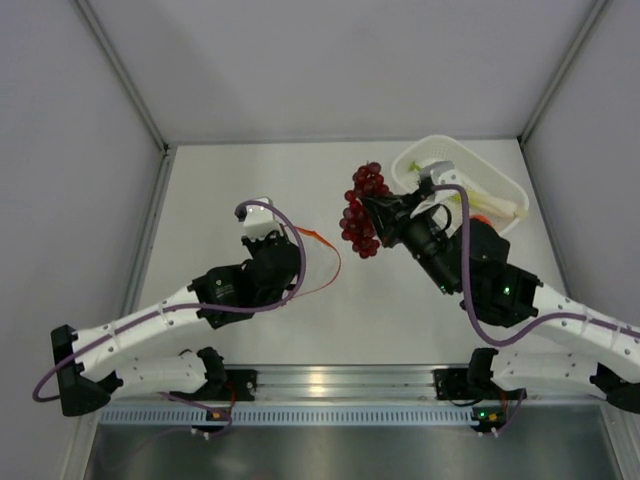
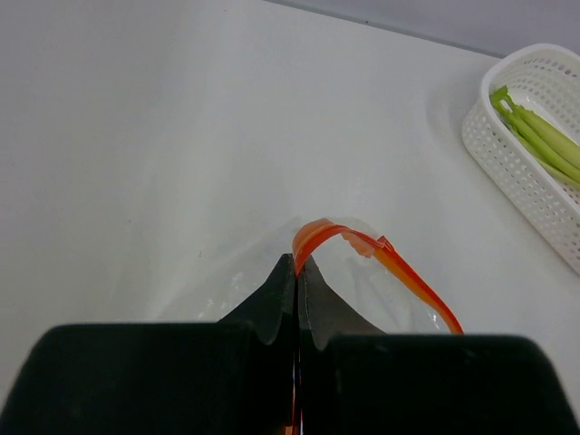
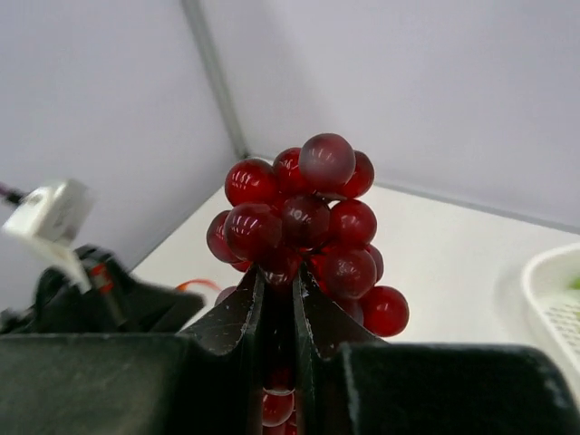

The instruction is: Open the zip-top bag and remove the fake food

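My right gripper [image 1: 378,215] [image 3: 279,276] is shut on the dark red grape bunch [image 1: 362,212] [image 3: 308,217] and holds it in the air, left of the basket. My left gripper [image 1: 292,240] [image 2: 297,263] is shut on the orange-red zipper strip [image 1: 331,262] [image 2: 399,272] of the zip-top bag [image 2: 227,283], whose clear plastic lies on the table just beyond the fingers. The strip arches up and runs off to the right. A green stalk with a white end [image 1: 492,206] [image 2: 541,138] lies in the white basket.
The white perforated basket [image 1: 440,146] [image 2: 530,186] [image 3: 548,304] stands at the back right, close to the right arm. Grey walls enclose the white table on three sides. The left arm [image 3: 91,294] sits low at the left of the right wrist view.
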`<action>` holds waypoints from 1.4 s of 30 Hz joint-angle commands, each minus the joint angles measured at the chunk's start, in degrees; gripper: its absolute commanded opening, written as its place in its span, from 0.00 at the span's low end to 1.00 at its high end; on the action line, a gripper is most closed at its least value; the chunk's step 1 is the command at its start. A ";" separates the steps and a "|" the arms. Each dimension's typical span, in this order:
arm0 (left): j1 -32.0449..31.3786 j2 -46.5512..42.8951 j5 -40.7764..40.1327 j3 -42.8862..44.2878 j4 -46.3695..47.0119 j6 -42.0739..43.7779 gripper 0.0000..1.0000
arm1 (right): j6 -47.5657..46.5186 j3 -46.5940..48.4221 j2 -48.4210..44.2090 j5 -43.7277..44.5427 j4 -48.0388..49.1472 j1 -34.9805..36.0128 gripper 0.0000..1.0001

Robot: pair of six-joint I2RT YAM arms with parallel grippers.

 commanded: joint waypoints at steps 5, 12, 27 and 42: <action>1.02 -4.24 -1.06 0.18 -1.00 3.65 0.00 | -0.78 10.62 -0.91 8.78 -12.64 -14.63 0.00; 2.42 -4.60 2.35 3.69 -4.86 7.61 0.00 | 1.42 13.09 4.80 2.61 -19.78 -41.51 0.00; 12.01 -5.21 17.65 7.65 -14.00 12.88 0.00 | 11.53 5.79 23.69 -1.78 -12.58 -63.96 0.00; 12.01 -9.87 18.54 7.39 -16.64 18.94 0.00 | 18.30 14.23 48.47 -10.12 -18.29 -65.90 0.10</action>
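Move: The basket's middle lies about 28 cm ahead of the right hand, 30 cm to its right and some 36 cm below. The leek lies across that middle at nearly the same height; the peach is about 9 cm nearer the base than the basket's middle and 6 cm to the right of it. From the left hand the basket is about 24 cm ahead, 44 cm to the right and 20 cm lower. The grapes, still pinched in the right fingers, swing right and forward away from the bag, then go down about 30 cm, still easing forward, into the space over the basket; the wrist turns some 60 degrees clockwise and tips its fingers steeply down. The left hand keeps its pinch on the bag's rim and draws it about 5 cm left. ##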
